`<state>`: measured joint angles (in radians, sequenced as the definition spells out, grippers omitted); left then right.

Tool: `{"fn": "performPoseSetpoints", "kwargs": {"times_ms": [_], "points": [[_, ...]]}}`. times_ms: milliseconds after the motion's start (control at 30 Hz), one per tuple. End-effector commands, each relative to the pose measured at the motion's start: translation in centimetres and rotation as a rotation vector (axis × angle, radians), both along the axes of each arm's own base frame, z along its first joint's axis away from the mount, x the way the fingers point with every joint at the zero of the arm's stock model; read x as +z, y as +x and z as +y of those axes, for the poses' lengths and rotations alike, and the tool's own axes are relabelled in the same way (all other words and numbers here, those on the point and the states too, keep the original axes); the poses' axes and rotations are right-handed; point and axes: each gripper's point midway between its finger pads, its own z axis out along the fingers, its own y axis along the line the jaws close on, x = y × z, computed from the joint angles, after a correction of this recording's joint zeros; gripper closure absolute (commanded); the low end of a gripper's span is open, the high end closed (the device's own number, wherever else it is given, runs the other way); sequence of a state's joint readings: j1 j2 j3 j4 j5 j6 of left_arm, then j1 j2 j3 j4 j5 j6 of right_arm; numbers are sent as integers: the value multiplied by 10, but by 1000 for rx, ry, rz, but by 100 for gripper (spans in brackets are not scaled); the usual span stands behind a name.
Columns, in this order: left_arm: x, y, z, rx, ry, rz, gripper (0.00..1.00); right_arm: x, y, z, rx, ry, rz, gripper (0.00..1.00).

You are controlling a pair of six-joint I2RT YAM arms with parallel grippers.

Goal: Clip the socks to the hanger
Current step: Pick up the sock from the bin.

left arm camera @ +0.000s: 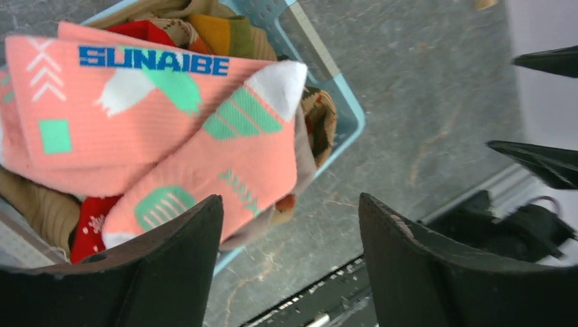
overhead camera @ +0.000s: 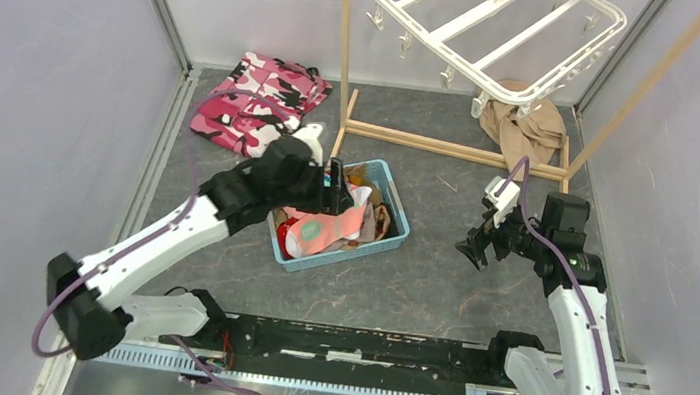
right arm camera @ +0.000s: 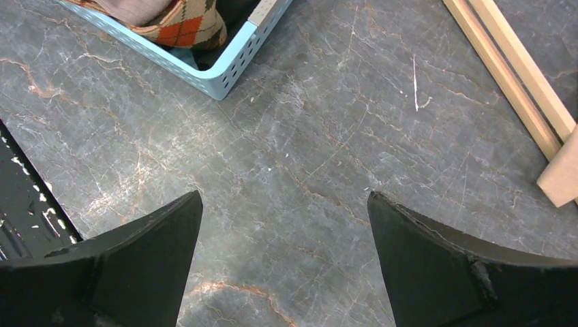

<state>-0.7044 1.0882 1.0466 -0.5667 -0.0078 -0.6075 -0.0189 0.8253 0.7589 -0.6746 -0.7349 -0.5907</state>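
Note:
The socks [overhead camera: 327, 227] lie heaped in a light blue basket [overhead camera: 394, 231]. A salmon-pink pair with teal and white patches [left arm camera: 157, 122] lies on top, with red and brown ones underneath. My left gripper [overhead camera: 337, 186] hovers over the basket's far side. In the left wrist view it [left arm camera: 290, 196] stands open at the pink sock's lower edge, gripping nothing. My right gripper [overhead camera: 473, 251] hangs open over bare tabletop right of the basket, and nothing lies between its jaws [right arm camera: 285, 193]. The white hanger [overhead camera: 493, 24] hangs at the back on a wooden stand.
The wooden stand's base rail [overhead camera: 453, 148] crosses the table behind the basket, and a piece of it [right arm camera: 518, 75] shows near my right gripper. A pink camouflage garment [overhead camera: 257, 101] lies back left. A tan cloth [overhead camera: 521, 128] sits under the hanger. An argyle sock [right arm camera: 191, 20] fills the basket's corner.

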Motion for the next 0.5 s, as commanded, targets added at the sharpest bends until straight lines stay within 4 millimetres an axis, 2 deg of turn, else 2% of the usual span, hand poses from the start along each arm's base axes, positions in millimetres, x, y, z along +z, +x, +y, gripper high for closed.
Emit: {"fn": "performPoseSetpoints", "kwargs": {"times_ms": [0,133,233,333,467], "points": [[8,49,-8,61,157,-135,26,-2,3,-1,6,14,3,2],[-2,78,-16,98,259,-104,30,-5,11,-6,-15,23,17,2],[-7,95,-7,238,322,-62,34,-7,16,-7,-26,41,32,2],[-10,103,12,443,323,1,38,-10,20,-7,-30,45,49,2],[-26,100,26,600,265,134,47,-15,24,-7,-35,56,72,2]]}}
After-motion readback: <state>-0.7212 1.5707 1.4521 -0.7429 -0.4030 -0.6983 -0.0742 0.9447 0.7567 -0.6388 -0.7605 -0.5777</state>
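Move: From the left gripper, the coral sock pair in the bin lies about 7 cm ahead, 4 cm to the left and some 14 cm below. The olive-yellow sock by the bin's far edge is some 15 cm ahead, 4 cm right and 15 cm below; the plaid sock in the bin's right corner is about 6 cm ahead, 8 cm right and 16 cm below. From the right gripper, the coral pair is some 9 cm ahead, 28 cm left and 9 cm below. Sweep the left gripper about 10 cm forward above the coral pair, towards its lettered part, sinking some 2.5 cm, mostly early on, and easing off at the end. Swing the fingers roughly 20 degrees counter-clockwise and steeper down while the hand's left side rises, and narrow them from wide to a little over half open, touching nothing. Let the right gripper sink about 2 cm, drifting slightly forward and right. ##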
